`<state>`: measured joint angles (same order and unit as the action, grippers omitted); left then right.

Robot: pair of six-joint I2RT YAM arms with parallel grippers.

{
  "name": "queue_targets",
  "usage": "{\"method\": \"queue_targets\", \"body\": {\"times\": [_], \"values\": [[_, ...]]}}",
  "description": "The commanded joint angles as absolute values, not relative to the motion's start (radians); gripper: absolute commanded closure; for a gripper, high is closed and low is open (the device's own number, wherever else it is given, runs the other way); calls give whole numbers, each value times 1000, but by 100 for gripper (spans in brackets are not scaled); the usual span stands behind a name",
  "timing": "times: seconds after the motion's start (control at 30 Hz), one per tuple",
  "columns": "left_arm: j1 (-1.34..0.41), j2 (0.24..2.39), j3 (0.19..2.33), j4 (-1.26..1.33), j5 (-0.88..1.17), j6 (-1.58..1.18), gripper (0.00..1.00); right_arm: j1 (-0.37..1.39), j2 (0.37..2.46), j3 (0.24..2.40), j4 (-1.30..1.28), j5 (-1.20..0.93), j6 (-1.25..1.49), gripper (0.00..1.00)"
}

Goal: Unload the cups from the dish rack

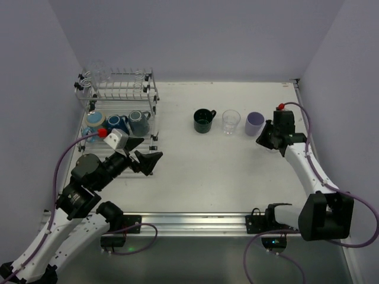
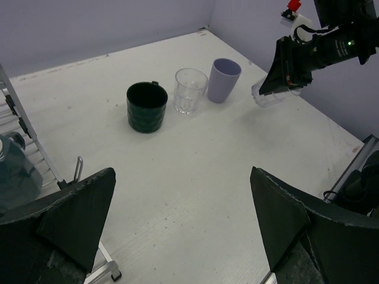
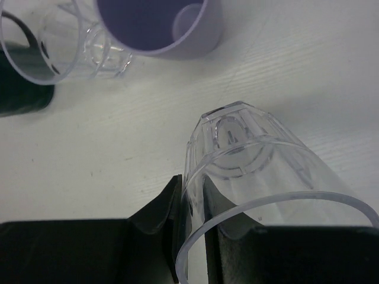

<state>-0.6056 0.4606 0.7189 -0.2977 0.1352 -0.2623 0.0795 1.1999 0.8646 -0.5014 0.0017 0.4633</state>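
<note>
The dish rack (image 1: 118,97) stands at the far left with a light blue mug (image 1: 93,122), a blue mug (image 1: 116,123) and a grey mug (image 1: 140,122) on its lower tier. Clear glasses (image 1: 98,73) sit on its upper tier. On the table stand a dark green mug (image 1: 204,120), a clear tumbler (image 1: 231,122) and a lavender cup (image 1: 254,123) in a row. Just right of the lavender cup, my right gripper (image 3: 195,207) is shut on the wall of a tilted clear tumbler (image 3: 260,171), held above the table. My left gripper (image 2: 182,177) hangs open and empty in front of the rack.
Purple walls close in the table on the left, back and right. A metal rail (image 1: 195,223) runs along the near edge between the arm bases. The rack's front foot (image 2: 77,168) lies close to my left finger.
</note>
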Motion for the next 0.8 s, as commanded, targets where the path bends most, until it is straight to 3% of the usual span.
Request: {"method": "queue_targets", "body": {"times": [0.0,0.2,0.5,0.77], "values": [[-607,425,698,-296,155,-225,0,41,1215,983,-521,-32,449,100],[-621,405,703,-313,134,-222,0,130,1281,1274,-700,-2,408,100],[-632,402,719,-351,-21,-232,0,259,1663,1758,-978,132,313,100],[-632,414,718,-342,-8,-229,0,371,1930,2098,-1117,213,281,100]]}}
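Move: The right hand already holds a clear glass, low over the table. It is bound for the free patch beyond the standing glass, about 20 cm ahead, 12 left and 9 below. The standing glass is some 11 cm ahead and 12 left; the purple cup is 11 ahead and 3 left, the green mug 11 ahead and 24 left, their middles about 4 cm lower than the hand. From the left hand, that patch lies roughly 33 cm ahead, 28 right and 27 below. The held glass is first lifted steeply, about 13 cm, by the right hand. It swings forward and left over the row of standing cups, covering some 13 cm forward and 10 left in all, and sinks again by about 5 cm towards the free table beyond. The wrist turns roughly 15 degrees counter-clockwise and rolls its left side down, while the fingers keep their pinch on the glass wall. ##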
